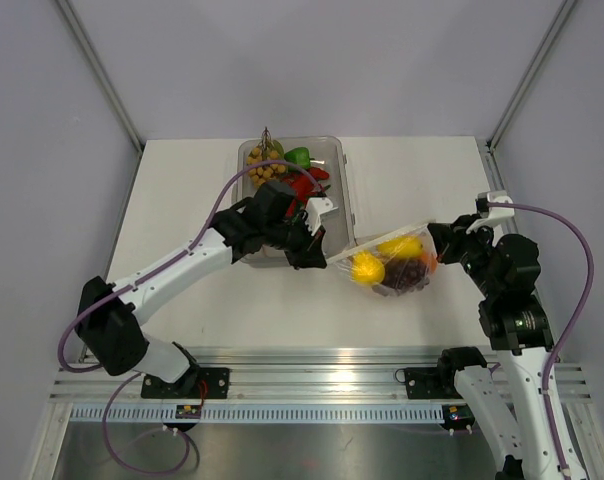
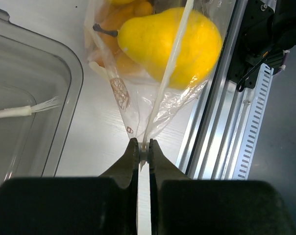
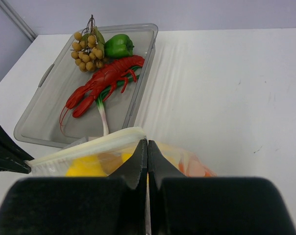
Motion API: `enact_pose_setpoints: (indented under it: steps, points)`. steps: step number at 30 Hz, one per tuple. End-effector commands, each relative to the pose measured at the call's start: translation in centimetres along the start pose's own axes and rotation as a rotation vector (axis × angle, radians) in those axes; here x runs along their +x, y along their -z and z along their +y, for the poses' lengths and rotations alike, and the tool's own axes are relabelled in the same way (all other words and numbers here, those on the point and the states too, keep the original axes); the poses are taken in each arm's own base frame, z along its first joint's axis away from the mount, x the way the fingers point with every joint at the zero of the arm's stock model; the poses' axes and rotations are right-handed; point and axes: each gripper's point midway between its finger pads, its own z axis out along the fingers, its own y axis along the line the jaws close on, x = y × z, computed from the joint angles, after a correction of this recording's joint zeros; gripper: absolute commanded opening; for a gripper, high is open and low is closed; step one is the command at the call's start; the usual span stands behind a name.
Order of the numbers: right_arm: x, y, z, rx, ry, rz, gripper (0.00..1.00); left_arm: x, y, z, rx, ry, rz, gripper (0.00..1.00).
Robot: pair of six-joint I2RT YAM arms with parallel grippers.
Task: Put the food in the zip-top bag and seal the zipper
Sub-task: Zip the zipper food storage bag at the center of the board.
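The zip-top bag (image 1: pixel 390 262) hangs between my two grippers above the table, holding a yellow pear (image 1: pixel 368 267), another yellow piece (image 1: pixel 400 246), purple grapes (image 1: pixel 406 272) and an orange piece (image 1: pixel 429 265). My left gripper (image 1: pixel 322 252) is shut on the left end of the zipper strip (image 2: pixel 163 88); the left wrist view shows a yellow fruit (image 2: pixel 172 41) inside the bag just beyond its tips (image 2: pixel 143 147). My right gripper (image 1: pixel 440 232) is shut on the strip's right end (image 3: pixel 91 152), with the bag (image 3: pixel 187 164) below its tips (image 3: pixel 147 143).
A clear rigid tray (image 1: pixel 344 200) at the table's back holds a red lobster (image 3: pixel 106 78), a green pepper (image 3: pixel 118 45), a bunch of tan berries (image 3: pixel 87 49) and a scallion (image 3: pixel 103 115). An aluminium rail (image 1: pixel 312 385) runs along the near edge.
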Motion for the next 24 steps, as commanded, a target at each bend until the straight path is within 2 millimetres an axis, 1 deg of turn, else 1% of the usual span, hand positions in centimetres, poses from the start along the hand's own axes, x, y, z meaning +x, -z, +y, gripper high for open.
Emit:
enact_pose_setpoints:
  steps: [1, 4, 7, 9, 10, 13, 14, 16, 17, 19, 20, 21, 23, 24]
  points:
    - [-4.9, 0.1, -0.8, 0.061, 0.046, -0.175, 0.0, 2.4, 1.9, 0.7, -0.092, 0.048, 0.048, 0.0]
    - [-4.7, 0.0, -0.5, 0.045, 0.042, -0.168, 0.0, 2.7, 2.2, 0.3, -0.089, 0.062, 0.024, 0.0]
    - [-4.6, 0.0, -0.4, 0.041, 0.037, -0.165, 0.0, 2.6, 2.4, 0.4, -0.106, 0.064, 0.01, 0.0]
    - [-4.4, 0.0, -0.6, 0.046, 0.037, -0.157, 0.0, 2.2, 2.4, 0.3, -0.1, 0.067, 0.002, 0.0]
    - [-4.3, 0.0, -0.6, 0.047, 0.034, -0.151, 0.0, 1.9, 2.5, -0.1, -0.079, 0.068, -0.009, 0.0]
    - [-3.8, 0.0, -1.0, 0.066, 0.028, -0.134, 0.0, -0.5, 2.3, -0.9, -0.034, 0.071, -0.065, 0.0]
    - [-3.8, 0.0, -1.1, 0.073, 0.027, -0.135, 0.0, -1.9, 2.3, -1.0, -0.029, 0.059, -0.095, 0.0]
    - [-3.7, 0.2, -1.6, 0.107, 0.015, -0.133, 0.0, -3.2, 2.2, -0.8, -0.034, 0.061, -0.128, 0.0]
    - [-3.6, 0.3, -1.9, 0.125, 0.01, -0.131, 0.0, -4.3, 2.2, -0.7, -0.036, 0.056, -0.147, 0.0]
    - [-3.5, 0.5, -3.1, 0.194, -0.004, -0.128, 0.0, -5.6, 2.0, -0.8, -0.035, 0.06, -0.173, 0.0]
    - [-3.5, 0.6, -3.2, 0.2, -0.003, -0.127, 0.0, -6.4, 1.8, -0.7, -0.037, 0.059, -0.187, 0.0]
    - [-3.6, 0.7, -3.9, 0.243, -0.005, -0.133, 0.0, -7.8, 1.5, -0.8, -0.031, 0.051, -0.2, 0.0]
    - [-3.9, 0.6, -4.3, 0.267, -0.016, -0.143, 0.0, -9.0, 0.6, -1.3, -0.015, 0.029, -0.2, 0.0]
    - [-3.9, 0.4, -5.0, 0.3, -0.024, -0.146, 0.0, -9.4, -0.7, -0.8, -0.013, 0.024, -0.185, 0.0]
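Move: Each hand already pinches one end of the zipper, with the food storage bag slung between them. The bag's middle is about 14 cm right of the left hand, 2 cm ahead and 11 cm below. The nearer pear lies some 10 cm right, 2 cm ahead and 10 cm below, and the grey tray's middle 19 cm ahead, 5 cm left and 17 cm below. From the right hand, the bag's middle lies roughly 9 cm left, 2 cm back and 21 cm below. The left hand, still shut on its end of the zipper, first eases another 1.5 cm left and a little back, then swings the other way, rising about 4 cm while going some 4 cm right and 3 cm forward, with only a slight turn. The right hand keeps its pinch on the other end and barely stirs at first, then draws it roughly 3.5 cm right, away from the tray, its fingers turning about 10 degrees clockwise. ##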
